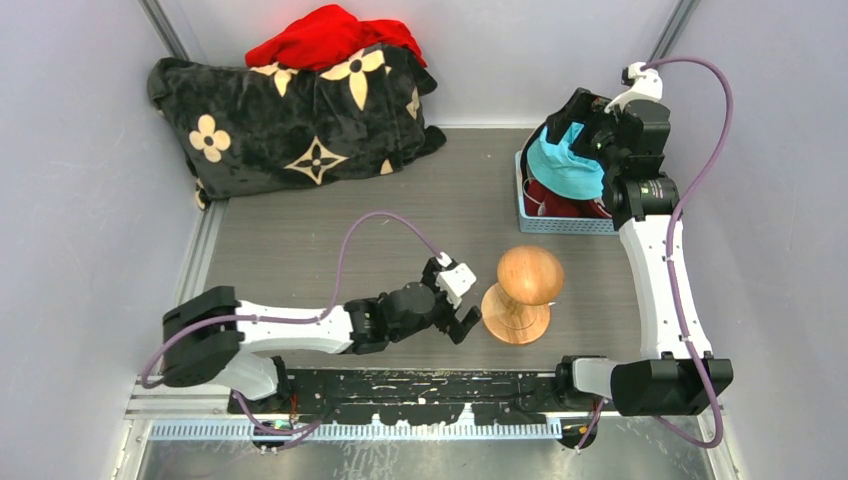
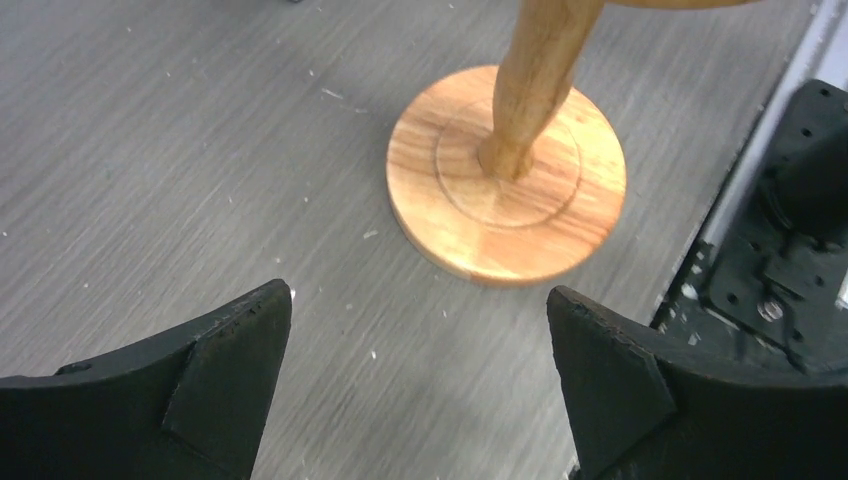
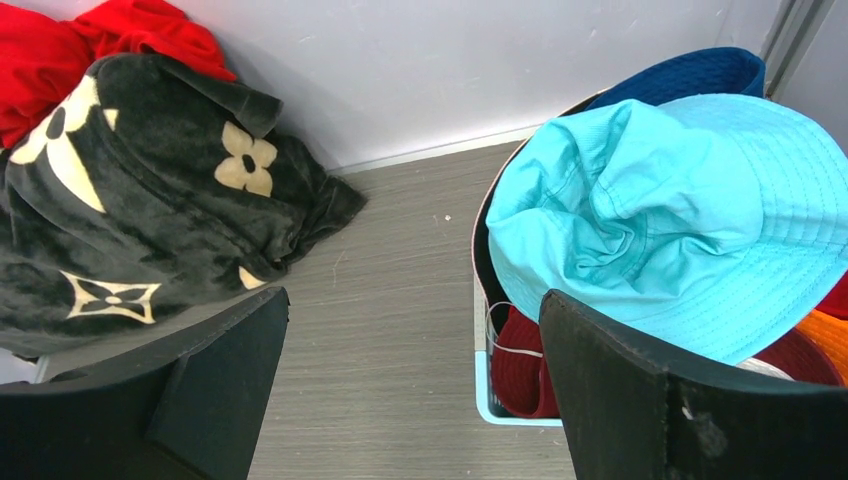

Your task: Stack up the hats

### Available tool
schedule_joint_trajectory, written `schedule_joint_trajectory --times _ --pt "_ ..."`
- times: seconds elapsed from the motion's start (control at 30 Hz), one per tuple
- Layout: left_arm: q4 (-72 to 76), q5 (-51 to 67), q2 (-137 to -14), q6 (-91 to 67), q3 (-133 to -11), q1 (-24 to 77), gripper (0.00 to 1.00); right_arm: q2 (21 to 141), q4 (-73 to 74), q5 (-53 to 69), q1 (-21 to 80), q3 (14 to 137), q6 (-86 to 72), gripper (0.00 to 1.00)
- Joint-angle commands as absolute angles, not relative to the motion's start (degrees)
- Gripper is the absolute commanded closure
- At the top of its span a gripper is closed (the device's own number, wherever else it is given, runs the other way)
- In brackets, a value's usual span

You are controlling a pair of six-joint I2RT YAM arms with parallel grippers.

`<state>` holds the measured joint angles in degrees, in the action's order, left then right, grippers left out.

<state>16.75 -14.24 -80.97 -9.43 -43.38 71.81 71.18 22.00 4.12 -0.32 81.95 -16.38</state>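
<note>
Several hats lie piled in a pale blue basket [image 1: 562, 226] at the back right. A teal hat [image 1: 563, 166] [image 3: 660, 215] is on top, crown up and creased. Under it show a maroon hat [image 3: 520, 365], a royal blue hat [image 3: 690, 75] and an orange hat [image 3: 825, 335]. My right gripper [image 1: 585, 128] [image 3: 414, 297] hangs open above the basket's left edge, holding nothing. A bare wooden hat stand [image 1: 525, 290] [image 2: 505, 175] is in the middle front. My left gripper [image 1: 462, 300] [image 2: 418, 295] is low and open just left of the stand's round base, apart from it.
A black blanket with cream flower marks [image 1: 290, 125] [image 3: 140, 200] is heaped at the back left, with a bright red cloth [image 1: 330, 38] [image 3: 60, 50] on top. Grey walls close in the sides and back. The arms' black mounting rail [image 1: 420, 385] runs along the front.
</note>
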Motion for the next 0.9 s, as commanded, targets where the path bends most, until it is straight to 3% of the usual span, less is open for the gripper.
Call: schedule_joint_trajectory --times 0.0,0.37,0.87 --pt "42.20 -24.78 -87.88 -3.72 -42.77 73.90 0.00 71.77 18.16 4.25 0.00 83.88 -16.17 0.00" --pt "81.45 -34.83 -110.59 11.58 -47.57 80.53 0.01 74.12 18.90 5.54 -4.06 85.98 -16.43 0.00" --pt "81.91 -35.22 -119.35 11.40 -56.05 81.05 0.01 75.05 17.31 8.44 -6.75 85.58 -17.60 0.00"
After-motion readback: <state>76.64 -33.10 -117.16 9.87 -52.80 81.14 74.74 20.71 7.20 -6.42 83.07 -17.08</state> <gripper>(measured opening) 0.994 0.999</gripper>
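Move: To the left hand's right, about 15 cm off and 3 cm ahead, stands the wooden hat stand, its middle some 4 cm lower; the blue hat lies about 34 cm ahead and 25 cm right. For the right hand, the blue hat is about 10 cm ahead, 7 cm right and 26 cm below; the dark-red hat is 4 cm ahead and 4 cm left, and the stand 20 cm back and 8 cm left. Sweeping some 11 cm to the right towards the stand's stem, the open left hand first dips slightly, then rises about 4 cm, while its fingers tip up some 30 degrees to come in just under the dome's near-left edge, stopping short of the stem. The open right hand drifts about 4 cm right and slightly forward, towards the blue hat, still high above the basket. ##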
